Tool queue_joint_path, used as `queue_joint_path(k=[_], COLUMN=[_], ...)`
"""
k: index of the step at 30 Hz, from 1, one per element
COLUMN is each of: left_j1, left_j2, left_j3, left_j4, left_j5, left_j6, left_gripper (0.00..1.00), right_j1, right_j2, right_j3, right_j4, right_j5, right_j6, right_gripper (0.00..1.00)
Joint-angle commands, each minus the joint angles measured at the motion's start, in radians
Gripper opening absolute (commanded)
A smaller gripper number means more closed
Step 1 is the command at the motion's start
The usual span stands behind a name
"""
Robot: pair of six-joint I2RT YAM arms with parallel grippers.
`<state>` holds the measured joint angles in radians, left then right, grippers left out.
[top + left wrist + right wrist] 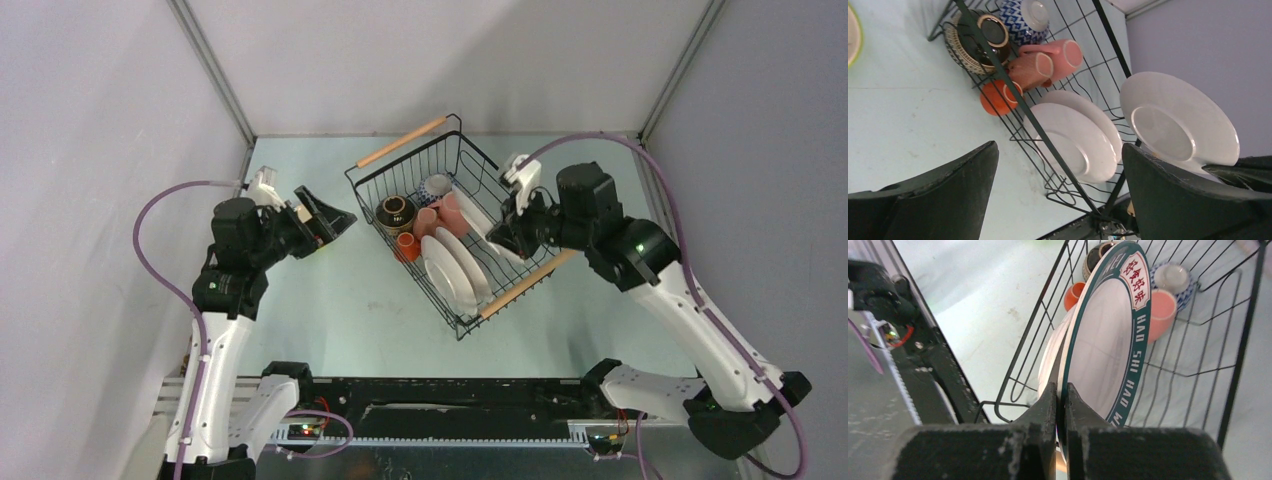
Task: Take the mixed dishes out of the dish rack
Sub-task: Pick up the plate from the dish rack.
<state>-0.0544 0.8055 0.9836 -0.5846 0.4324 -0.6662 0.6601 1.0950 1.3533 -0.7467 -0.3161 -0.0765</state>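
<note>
The black wire dish rack sits slanted mid-table, with wooden handles at both ends. My right gripper is shut on the edge of the white plate with a green rim and red characters, which it holds in the air over the rack's right side. Two plain white plates lean inside the rack. Beside them lie two pink mugs, an orange cup, a dark brown cup and a blue patterned bowl. My left gripper hangs open left of the rack, holding nothing.
A pale dish with a greenish rim shows at the left edge of the left wrist view, on the table outside the rack. Grey walls enclose the table on three sides. The arms' bases and a black rail run along the near edge.
</note>
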Motion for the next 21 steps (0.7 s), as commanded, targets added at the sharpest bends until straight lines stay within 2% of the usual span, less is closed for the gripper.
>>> queue_joint_path(k=[1, 7, 14, 21], left_j1=[-0.028, -0.049, -0.101, -0.154], left_j2=[-0.006, -0.016, -0.014, -0.020], left_j3=[0.039, 0.046, 0.035, 0.033], left_j4=[0.047, 0.071, 0.132, 0.173], left_j5=[0.055, 0.069, 0.073, 0.057], left_j6=[-0.061, -0.098, -0.138, -0.172], left_gripper=[1.00, 1.00, 0.99, 0.99], right_j1=[0.165, 0.358, 0.585, 0.708], right_j2=[-0.049, -0.044, 0.051, 0.179], right_j3=[0.050, 0.050, 0.050, 0.050], right_j4=[0.062, 0.096, 0.130, 0.188], right_j5=[0.323, 0.559, 0.833, 0.977], right_j6=[-0.169, -0.274, -0.427, -0.552], right_gripper=[0.00, 0.00, 0.00, 0.00])
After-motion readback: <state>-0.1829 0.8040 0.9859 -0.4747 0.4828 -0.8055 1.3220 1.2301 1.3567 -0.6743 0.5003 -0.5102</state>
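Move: My right hand already has the plate by its rim, high over the rack's right end; my open left fingers wait about 28 cm to its left, 4 cm farther out and about level. Some 20 cm below my right hand the two white plates stand 7 cm to its left, 1 cm ahead; the pink mug is 7 cm left and 16 cm ahead. From my left hand, the held plate is about 27 cm right, 1 cm ahead, roughly level. I keep the plate pinched in my right fingers and carry it across the rack towards my left hand, easing back at first and then swinging left, about 6.5 cm left and 3.5 cm back overall. On the way I roll that wrist some 45 degrees, counter-clockwise seen from behind the hand. My left hand, still wide open, comes about 4.5 cm right and 3 cm up to meet the plate. ##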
